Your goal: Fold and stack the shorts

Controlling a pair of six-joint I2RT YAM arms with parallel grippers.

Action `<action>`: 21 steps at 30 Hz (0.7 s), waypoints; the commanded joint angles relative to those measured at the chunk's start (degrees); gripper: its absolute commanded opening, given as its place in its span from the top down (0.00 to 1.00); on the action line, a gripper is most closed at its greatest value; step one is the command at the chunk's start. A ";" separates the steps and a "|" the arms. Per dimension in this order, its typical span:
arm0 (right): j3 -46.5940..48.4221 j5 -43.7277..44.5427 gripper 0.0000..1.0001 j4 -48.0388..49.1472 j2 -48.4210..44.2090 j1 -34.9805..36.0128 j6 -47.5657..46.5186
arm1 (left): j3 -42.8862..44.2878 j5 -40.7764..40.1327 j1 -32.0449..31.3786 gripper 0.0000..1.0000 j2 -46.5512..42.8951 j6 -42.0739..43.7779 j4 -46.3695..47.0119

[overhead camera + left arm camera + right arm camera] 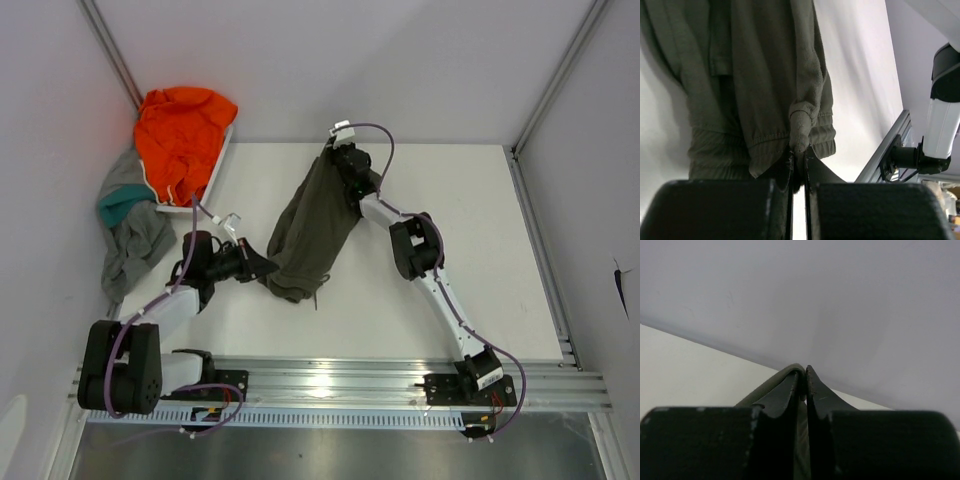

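Observation:
The olive green shorts (pixel 310 225) hang stretched in a long band over the middle of the white table (pixel 470 250), held between both arms. My left gripper (pixel 265 268) holds their near end; in the left wrist view this gripper (pixel 799 155) is shut on a bunched fold of the olive cloth (pixel 765 75). My right gripper (pixel 338 155) holds the far end near the back wall. Seen from the right wrist, the right gripper (pixel 804 377) pinches a thin olive edge (pixel 770 387) between almost touching tips. The grey shorts (pixel 135 245) lie crumpled at the table's left edge.
An orange garment (pixel 180 135) sits heaped in the back left corner, over a teal garment (pixel 118 203) and above the grey shorts. A metal rail (pixel 350 375) runs along the near edge. Slanted frame posts (pixel 545 85) and walls close in both sides.

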 commanded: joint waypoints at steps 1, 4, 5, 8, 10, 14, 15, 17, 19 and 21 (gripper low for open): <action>3.51 2.63 0.88 5.51 0.84 -0.33 -2.78 | 0.13 3.48 2.25 0.99 1.88 -2.57 -0.97; 3.33 2.63 0.81 6.21 0.93 -0.42 -2.96 | 0.31 4.61 3.92 0.99 3.55 -3.44 0.52; 3.33 2.71 0.76 6.48 0.93 -0.42 -3.04 | -0.13 6.27 4.97 0.99 3.82 -4.14 1.66; 3.77 2.54 0.63 6.83 0.93 -0.42 -3.48 | -0.66 5.77 6.91 0.68 3.56 -4.85 3.86; 4.29 2.54 0.49 6.92 0.84 -0.33 -3.57 | -0.83 5.15 7.17 0.57 3.21 -4.85 3.86; 4.74 2.28 0.31 7.09 0.49 -0.24 -4.10 | -1.10 2.96 8.14 0.29 0.84 -4.77 3.52; 4.74 2.27 0.28 7.09 0.32 -0.16 -4.19 | -1.36 2.17 8.14 0.27 0.49 -4.33 3.34; 4.74 2.62 0.26 7.45 0.14 -0.24 -4.27 | -1.28 0.67 8.32 0.11 -0.39 -4.15 2.64; 4.56 2.80 0.24 7.53 -0.56 -0.33 -4.19 | -1.27 -0.21 8.40 0.06 -1.71 -3.45 1.67; 3.51 2.89 0.23 7.45 -1.44 -0.33 -4.10 | -0.66 -2.05 8.75 0.01 -3.37 -1.88 -2.01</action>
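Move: The left fingers pinch the waistband corner of the green shorts, whose middle lies about 12 cm ahead, 10 cm to the right and 4 cm lower. The drawstring is some 11 cm to the right of this hand and 4 cm back; the grey clothes are about 32 cm left and 7 cm ahead. The right fingers hold the far leg hem, with the shorts' middle roughly 29 cm back, 3 cm left and 5 cm below. Let go of the shorts at both ends. Dip the left gripper barely 1 cm, spread its fingers wide off the waistband corner and draw it about 3.5 cm left and slightly forward, turning some 10 degrees counter-clockwise. Meanwhile open the right fingers off the far hem, first in place, then rising about 3 cm with a slight drift right and the fingertips tipping up. ##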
